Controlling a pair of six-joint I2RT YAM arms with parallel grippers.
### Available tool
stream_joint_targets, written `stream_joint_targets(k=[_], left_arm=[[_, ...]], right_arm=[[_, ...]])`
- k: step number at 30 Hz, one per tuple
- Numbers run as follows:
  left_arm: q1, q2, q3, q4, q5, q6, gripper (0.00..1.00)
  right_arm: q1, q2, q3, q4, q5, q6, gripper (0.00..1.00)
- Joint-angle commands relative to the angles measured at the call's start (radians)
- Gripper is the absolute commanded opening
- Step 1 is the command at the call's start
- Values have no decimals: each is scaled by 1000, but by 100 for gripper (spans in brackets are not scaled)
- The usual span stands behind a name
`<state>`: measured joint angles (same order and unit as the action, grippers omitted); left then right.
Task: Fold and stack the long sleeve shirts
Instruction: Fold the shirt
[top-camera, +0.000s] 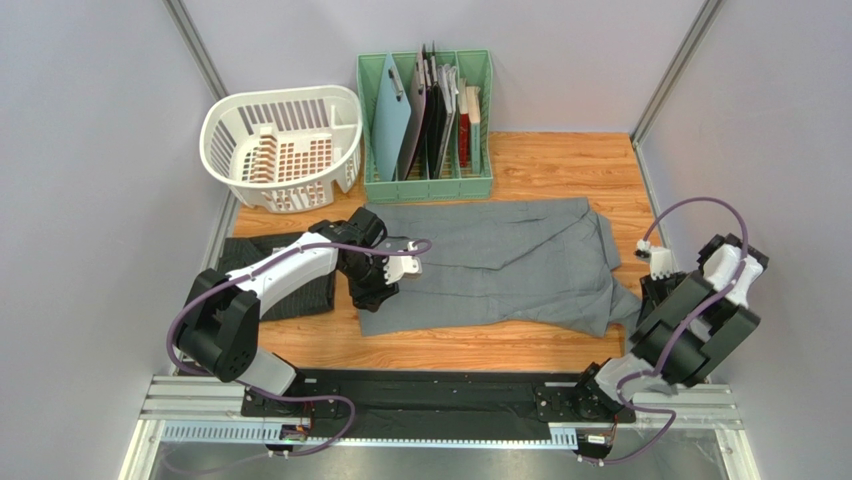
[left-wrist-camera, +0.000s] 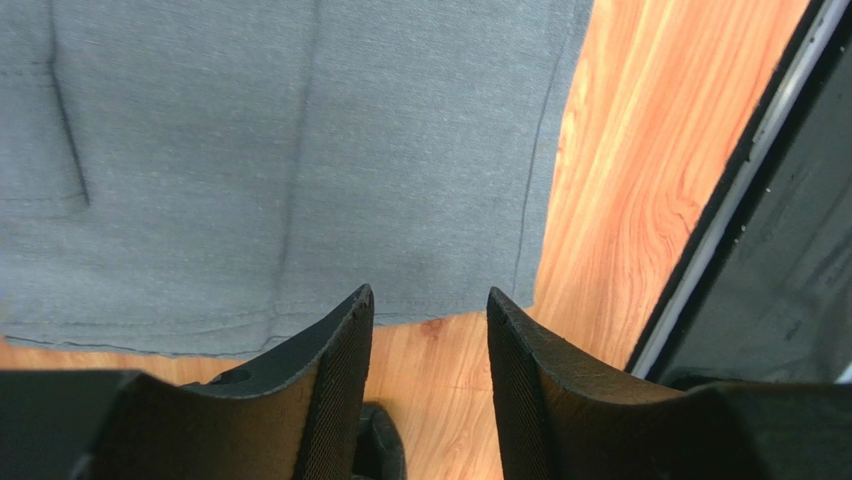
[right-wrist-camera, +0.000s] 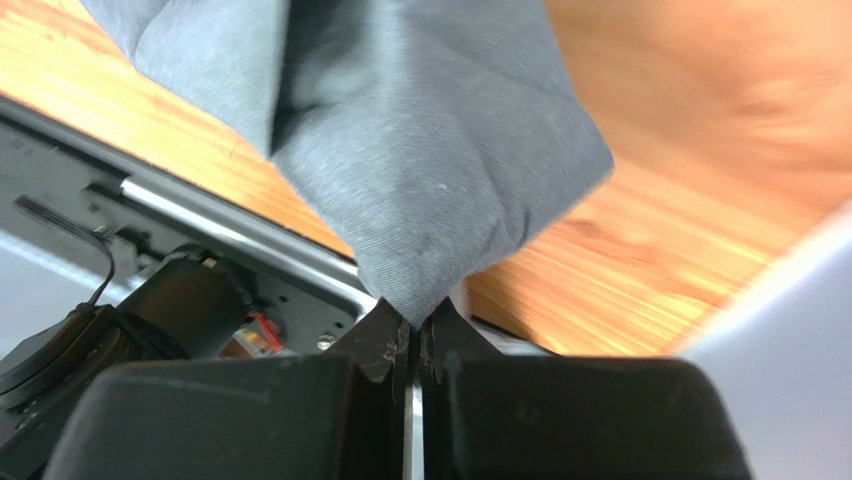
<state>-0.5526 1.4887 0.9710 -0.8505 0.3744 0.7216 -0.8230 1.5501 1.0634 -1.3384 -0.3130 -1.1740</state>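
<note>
A plain medium grey long sleeve shirt (top-camera: 500, 262) lies spread across the middle of the wooden table. A dark charcoal shirt (top-camera: 250, 255) lies folded at the left, partly under my left arm. My left gripper (top-camera: 373, 296) hovers at the grey shirt's near left edge. In the left wrist view this gripper (left-wrist-camera: 430, 300) is open with only bare wood between its fingers, and the shirt's hem (left-wrist-camera: 300, 150) lies just past the fingertips. My right gripper (top-camera: 645, 296) is at the shirt's near right corner. The right wrist view shows it (right-wrist-camera: 415, 325) shut on a lifted point of grey cloth (right-wrist-camera: 420, 150).
A white laundry basket (top-camera: 285, 145) stands at the back left. A green file rack (top-camera: 425, 125) with folders stands beside it, just behind the shirt. The black base rail (top-camera: 420, 395) runs along the near edge. Grey walls close in on both sides.
</note>
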Motion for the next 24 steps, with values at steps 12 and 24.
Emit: stream_joint_targets(k=[12, 24], left_arm=[[-6, 15, 51, 57, 8, -14, 51], [-76, -77, -43, -10, 60, 22, 51]], right_arm=[[330, -424, 26, 57, -132, -395, 4], [418, -507, 73, 208, -242, -394, 0]])
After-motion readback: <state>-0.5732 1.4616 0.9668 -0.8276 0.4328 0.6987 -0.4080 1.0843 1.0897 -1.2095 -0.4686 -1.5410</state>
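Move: The right hand already pinches the shirt's right sleeve, 3 or 4 cm above the table. The shirt body's right edge, where the sleeve is being taken, lies about 11 cm ahead and 10 cm left of it. The body's near right corner is some 9 cm left and 2 cm back, its far right corner about 24 cm ahead and 11 cm left. From the left hand that right edge is roughly 42 cm right and 8 cm ahead. Right hand keeps its pinch, lifting the sleeve some 10 cm, forward and left towards the body, fingertips swinging forward. ##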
